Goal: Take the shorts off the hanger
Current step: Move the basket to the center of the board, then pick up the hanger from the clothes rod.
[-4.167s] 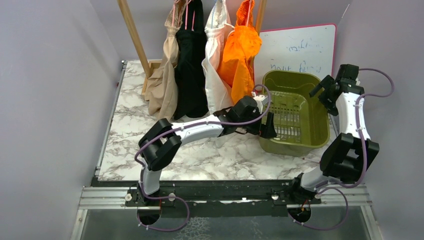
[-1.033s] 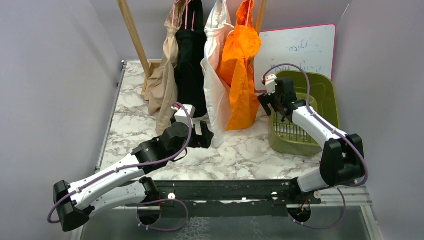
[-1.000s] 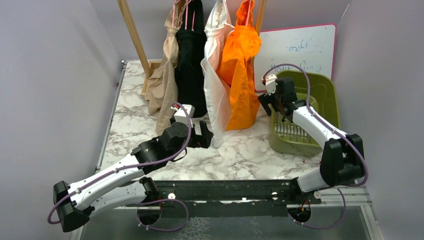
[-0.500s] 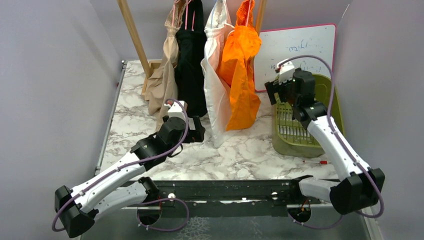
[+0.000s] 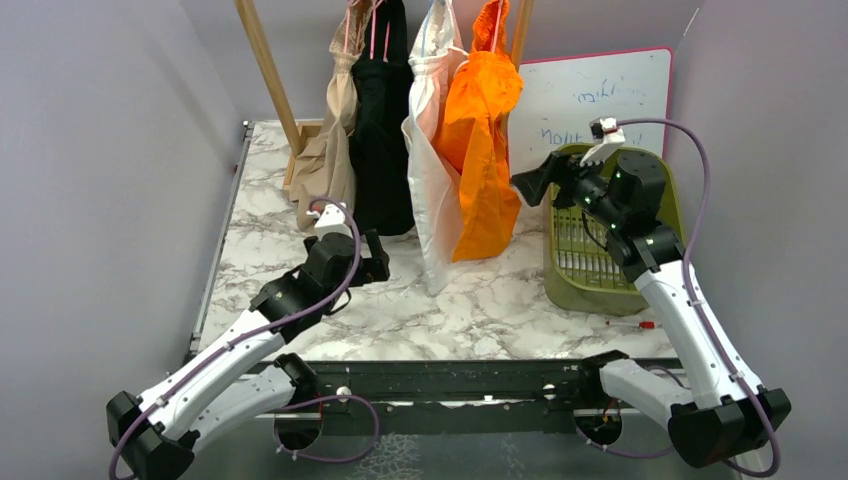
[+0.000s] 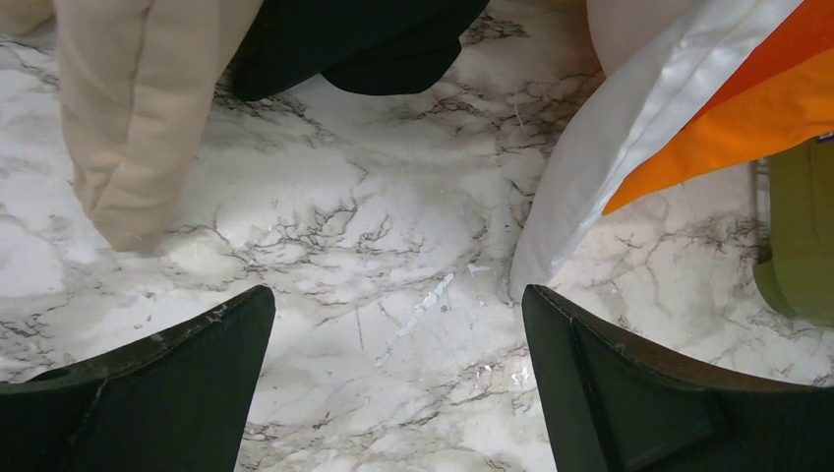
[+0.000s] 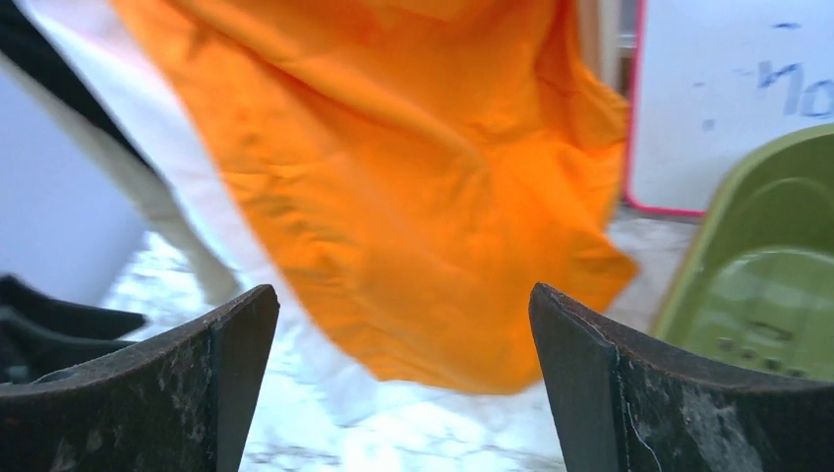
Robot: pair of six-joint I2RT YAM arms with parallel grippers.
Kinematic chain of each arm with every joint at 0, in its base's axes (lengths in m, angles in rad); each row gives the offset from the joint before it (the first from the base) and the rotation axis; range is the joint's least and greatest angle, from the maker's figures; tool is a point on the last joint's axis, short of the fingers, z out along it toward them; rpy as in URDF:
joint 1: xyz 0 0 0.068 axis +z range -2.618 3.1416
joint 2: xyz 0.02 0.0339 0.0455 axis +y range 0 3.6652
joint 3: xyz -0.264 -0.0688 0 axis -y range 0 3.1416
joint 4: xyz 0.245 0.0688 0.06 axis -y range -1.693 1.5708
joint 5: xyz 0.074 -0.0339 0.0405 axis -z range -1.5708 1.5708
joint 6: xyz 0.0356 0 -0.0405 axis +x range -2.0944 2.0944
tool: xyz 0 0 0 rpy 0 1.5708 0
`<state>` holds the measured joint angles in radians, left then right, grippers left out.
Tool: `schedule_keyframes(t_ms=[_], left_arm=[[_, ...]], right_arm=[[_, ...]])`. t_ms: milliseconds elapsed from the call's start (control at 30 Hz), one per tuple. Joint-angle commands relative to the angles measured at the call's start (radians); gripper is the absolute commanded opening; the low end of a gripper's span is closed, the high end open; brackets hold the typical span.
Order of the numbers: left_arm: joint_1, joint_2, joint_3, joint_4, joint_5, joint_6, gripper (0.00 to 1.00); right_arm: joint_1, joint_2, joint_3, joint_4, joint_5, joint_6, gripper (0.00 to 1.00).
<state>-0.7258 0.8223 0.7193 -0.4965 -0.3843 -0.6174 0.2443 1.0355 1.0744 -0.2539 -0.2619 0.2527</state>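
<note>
Four shorts hang in a row at the back, their tops cut off by the frame: tan (image 5: 325, 170), black (image 5: 382, 140), cream-white (image 5: 430, 170) and orange (image 5: 480, 150). The wooden hanger post (image 5: 265, 60) slants up on the left. My left gripper (image 5: 372, 264) is open low over the marble, below the black shorts; its wrist view shows the tan hem (image 6: 128, 128) and white hem (image 6: 629, 128) ahead of the empty left gripper (image 6: 396, 295). My right gripper (image 5: 535, 185), raised and open, faces the orange shorts (image 7: 393, 177) without touching them; nothing lies in the right gripper (image 7: 403, 290).
A green slotted basket (image 5: 610, 230) stands at the right, under my right forearm. A pink-edged whiteboard (image 5: 590, 95) leans against the back wall behind it. A small red item (image 5: 645, 324) lies near the table's front right edge. Grey walls close in on both sides.
My right gripper has risen from the basket's right rim and swung up to face the orange shorts. My left gripper has slid left and back toward the black shorts. Both stayed open.
</note>
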Motion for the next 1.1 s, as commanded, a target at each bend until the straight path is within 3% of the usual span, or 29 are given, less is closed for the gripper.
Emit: schedule_keyframes(t_ms=[0, 133, 267, 367, 567, 700, 800, 933, 1067], left_arm=[[0.006, -0.118, -0.039, -0.046, -0.098, -0.026, 0.99], [0.006, -0.234, -0.083, -0.049, -0.181, -0.015, 0.99], [0.006, -0.32, -0.107, -0.03, -0.322, -0.036, 0.99], [0.007, -0.31, -0.08, -0.004, -0.342, 0.067, 0.99], [0.006, -0.269, -0.088, -0.012, -0.407, 0.158, 0.99], [0.006, -0.287, -0.088, -0.012, -0.385, 0.18, 0.99], [0.006, -0.307, -0.095, -0.013, -0.401, 0.171, 0.99], [0.006, -0.317, -0.104, -0.012, -0.382, 0.16, 0.99], [0.006, -0.294, -0.1, -0.012, -0.388, 0.157, 0.99]], right_arm=[[-0.005, -0.045, -0.008, 0.091, -0.153, 0.28, 1.0], [-0.005, 0.01, 0.081, 0.1, -0.256, 0.325, 0.92], [-0.005, 0.101, 0.212, 0.093, -0.246, 0.347, 0.88], [0.004, 0.214, 0.396, -0.016, -0.227, 0.31, 0.88], [0.043, 0.4, 0.654, -0.166, -0.036, 0.245, 0.88], [0.139, 0.531, 0.821, -0.24, 0.048, 0.168, 0.88], [0.194, 0.642, 0.928, -0.272, 0.212, 0.124, 0.88], [0.224, 0.737, 1.061, -0.304, 0.447, 0.09, 0.78], [0.25, 0.779, 1.135, -0.334, 0.534, 0.035, 0.63]])
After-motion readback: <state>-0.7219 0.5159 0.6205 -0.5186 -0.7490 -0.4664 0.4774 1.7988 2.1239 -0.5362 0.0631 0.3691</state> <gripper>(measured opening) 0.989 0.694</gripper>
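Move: The orange shorts' waistband hangs about 16 cm ahead of the right hand, 9 cm to its left and 12 cm above. The white shorts' waistband is some 7 cm left of it, level in reach, and the hanger's right post stands 6 cm right and 4 cm farther out. The basket lies level in reach with the hand, 19 cm to its right and 26 cm below. From the left hand, the orange waistband is roughly 26 cm ahead, 24 cm right and 26 cm above. Upward first and drifting left, the right hand climbs some 13 cm, then reaches forward about 14 cm and dips a little, until its fingers straddle the orange cloth just under the waistband and have closed by roughly a third. The wrist rolls about 20 degrees and back. The left hand, open, moves 9 cm left and slightly up, away from the white shorts. ##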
